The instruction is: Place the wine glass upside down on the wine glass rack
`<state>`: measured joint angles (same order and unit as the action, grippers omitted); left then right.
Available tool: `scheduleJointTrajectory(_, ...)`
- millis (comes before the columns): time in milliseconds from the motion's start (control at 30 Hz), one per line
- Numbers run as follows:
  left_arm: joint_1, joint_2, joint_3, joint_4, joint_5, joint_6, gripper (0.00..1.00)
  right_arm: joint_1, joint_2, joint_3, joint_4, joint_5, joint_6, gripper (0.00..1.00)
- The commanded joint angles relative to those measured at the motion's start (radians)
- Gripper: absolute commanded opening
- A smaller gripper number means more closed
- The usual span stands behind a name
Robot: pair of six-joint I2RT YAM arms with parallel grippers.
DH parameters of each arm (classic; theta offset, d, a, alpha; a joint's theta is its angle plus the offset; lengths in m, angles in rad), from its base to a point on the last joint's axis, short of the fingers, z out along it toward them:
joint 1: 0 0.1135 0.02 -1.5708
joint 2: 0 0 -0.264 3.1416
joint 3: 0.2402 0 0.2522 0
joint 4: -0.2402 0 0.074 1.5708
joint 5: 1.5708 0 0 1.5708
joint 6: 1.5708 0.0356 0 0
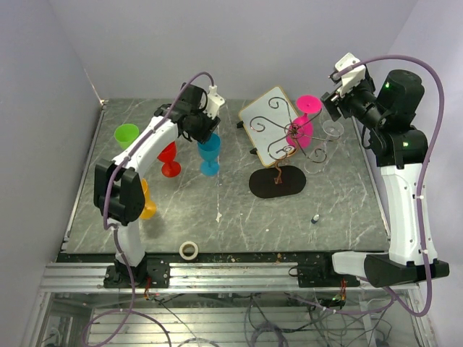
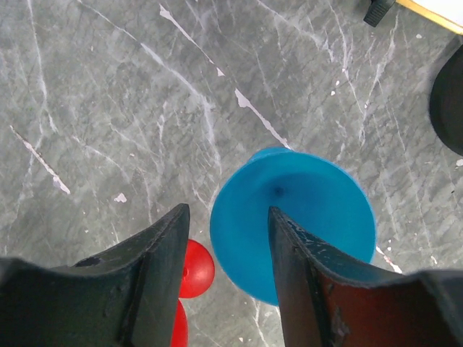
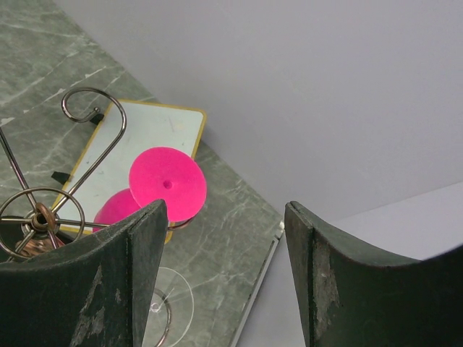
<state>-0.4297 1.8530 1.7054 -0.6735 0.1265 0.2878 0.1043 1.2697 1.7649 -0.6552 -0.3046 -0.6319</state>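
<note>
A blue wine glass (image 1: 210, 155) stands on the grey marble table, left of the rack. In the left wrist view its open blue bowl (image 2: 293, 220) faces up at me. My left gripper (image 1: 205, 130) (image 2: 227, 211) hovers just over it, open, one finger on each side of the bowl's left wall, nothing clamped. The wine glass rack (image 1: 278, 155), dark wire scrolls on a black oval base (image 1: 278, 183), carries a pink glass (image 1: 304, 119) (image 3: 168, 182) hanging upside down and a clear glass (image 1: 332, 131) (image 3: 163, 298). My right gripper (image 1: 333, 107) (image 3: 224, 210) is open and empty, raised behind the rack's right side.
A red glass (image 1: 168, 159) (image 2: 194, 267) stands close left of the blue one. A green glass (image 1: 126, 133) and an orange glass (image 1: 147, 207) stand further left. The white board with a wooden rim (image 1: 262, 116) lies behind the rack. A tape roll (image 1: 189, 250) and a small object (image 1: 316, 217) lie near the front.
</note>
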Motion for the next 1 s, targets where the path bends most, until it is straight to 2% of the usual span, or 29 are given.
scheduleJointTrajectory(0,-0.007,0.033,0.056,-0.030,-0.004,0.010,0.56,-0.013,-0.020,-0.012,0.024,-0.027,0.020,0.65)
scheduleJointTrajectory(500,-0.007,0.067,0.079,-0.061,0.015,0.018,0.28,-0.015,-0.006,-0.024,0.029,-0.039,0.015,0.65)
scheduleJointTrajectory(767,-0.007,0.050,0.111,-0.087,0.035,0.020,0.07,-0.016,-0.015,-0.027,0.025,-0.037,0.011,0.65)
scheduleJointTrajectory(967,-0.007,-0.043,0.113,-0.114,0.055,0.027,0.07,-0.016,-0.016,-0.020,0.011,-0.048,0.006,0.66)
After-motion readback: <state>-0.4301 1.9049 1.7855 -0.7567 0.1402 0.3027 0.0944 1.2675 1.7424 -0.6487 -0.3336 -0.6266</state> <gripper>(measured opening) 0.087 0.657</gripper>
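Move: The blue wine glass stands upright almost under the left hand, whose open fingers already straddle the far-left part of its rim; its middle is about 3 cm back, 3 cm right and some 8 cm below. The red glass stands roughly 13 cm to the left of the blue one, level with it. The rack's black base is about 8 cm back and 26 cm right of the left hand. From the right hand, the blue glass lies about 38 cm left, 5 cm ahead and well below. The blue glass's rim is pinched by the left fingers, one inside the bowl and one outside its far-left wall: the hand sinks about 1.5 cm while they close from over half open to nearly shut, tipping down only a few degrees, then begins to rise by around 1 cm, keeping hold. ##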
